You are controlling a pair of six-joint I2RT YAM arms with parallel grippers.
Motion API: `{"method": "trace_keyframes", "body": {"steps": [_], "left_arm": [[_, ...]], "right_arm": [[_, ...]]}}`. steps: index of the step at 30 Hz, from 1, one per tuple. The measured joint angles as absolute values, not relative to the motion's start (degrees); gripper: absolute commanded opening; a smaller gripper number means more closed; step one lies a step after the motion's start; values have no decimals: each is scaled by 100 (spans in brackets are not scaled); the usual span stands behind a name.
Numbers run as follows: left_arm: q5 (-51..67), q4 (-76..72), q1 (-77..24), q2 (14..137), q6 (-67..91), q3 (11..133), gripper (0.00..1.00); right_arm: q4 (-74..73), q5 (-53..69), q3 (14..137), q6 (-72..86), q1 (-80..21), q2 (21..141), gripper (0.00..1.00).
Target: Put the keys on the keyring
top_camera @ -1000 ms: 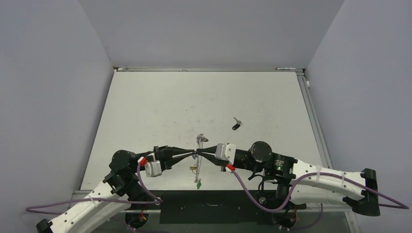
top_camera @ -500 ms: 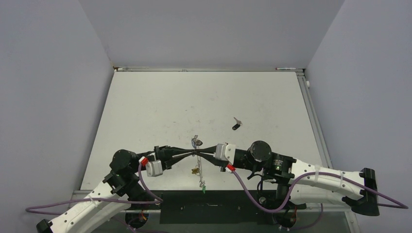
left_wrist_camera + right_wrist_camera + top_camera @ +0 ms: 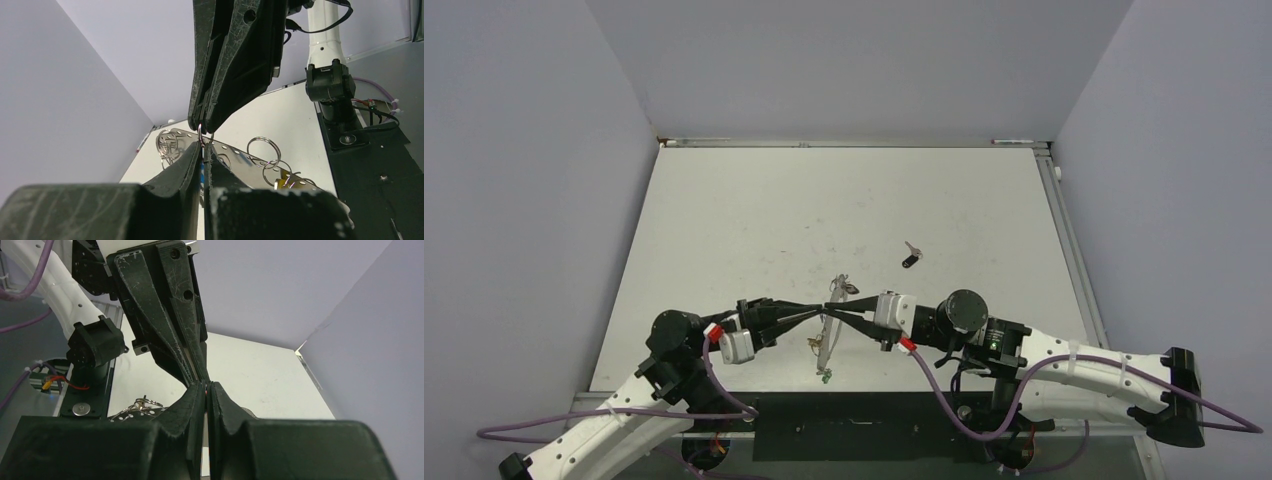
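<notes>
My left gripper (image 3: 825,309) and right gripper (image 3: 834,311) meet tip to tip above the near middle of the table, both shut. Between them hangs the keyring (image 3: 826,340), a thin grey metal band with holes (image 3: 235,155) that carries several split rings (image 3: 263,148). A small split ring (image 3: 200,134) is pinched where the left gripper (image 3: 203,146) faces the right fingertips (image 3: 212,117). Keys dangle below: a yellow one (image 3: 815,345) and a green one (image 3: 824,378). A black key (image 3: 910,259) lies alone on the table. The right gripper (image 3: 206,385) touches the left fingers (image 3: 192,367).
The white table (image 3: 754,220) has grey walls on three sides and a metal rail (image 3: 1064,230) along its right edge. The black base plate (image 3: 854,425) lies just below the hanging keys. Purple cables (image 3: 944,395) loop beside both arms.
Both grippers have risen slightly with the keyring. The dangling keys swung right, then back left. The left jaws have pressed a little tighter.
</notes>
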State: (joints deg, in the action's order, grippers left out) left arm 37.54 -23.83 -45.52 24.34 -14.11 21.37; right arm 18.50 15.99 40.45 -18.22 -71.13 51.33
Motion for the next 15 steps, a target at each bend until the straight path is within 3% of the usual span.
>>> {"method": "trace_keyframes", "body": {"steps": [12,15], "left_arm": [[3774,-2475,-4482,2445,-1212,2134,2],[3758,-2475,-4466,2445,-1192,2132,14]], "right_arm": [[3492,2038,3697,-1468,-6641,5133,5],[3920,2169,3693,-1328,-6519,5135,5]]}}
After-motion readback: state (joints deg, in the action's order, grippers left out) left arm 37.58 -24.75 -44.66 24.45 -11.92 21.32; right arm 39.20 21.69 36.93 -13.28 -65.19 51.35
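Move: The small ring of the blue-tagged key sits right at my two sets of fingertips, practically 0 cm from either hand. From my right hand, the keyring's metal plate has its middle about 3 cm back, 1 cm right and 3 cm lower. The yellow-tagged key hangs roughly 5 cm back, 2 cm left and 4 cm below, and the green tag some 10 cm straight back and 7 cm below. I lift my right hand about 5 cm up and away from my left fingertips, slowly at first and then faster, easing a little to the right and forward and tipping its fingers up some 15 degrees. Its grip stays shut on the small ring and carries the plate along. My left hand stays put and parts its fingers very slightly, giving up the ring. ##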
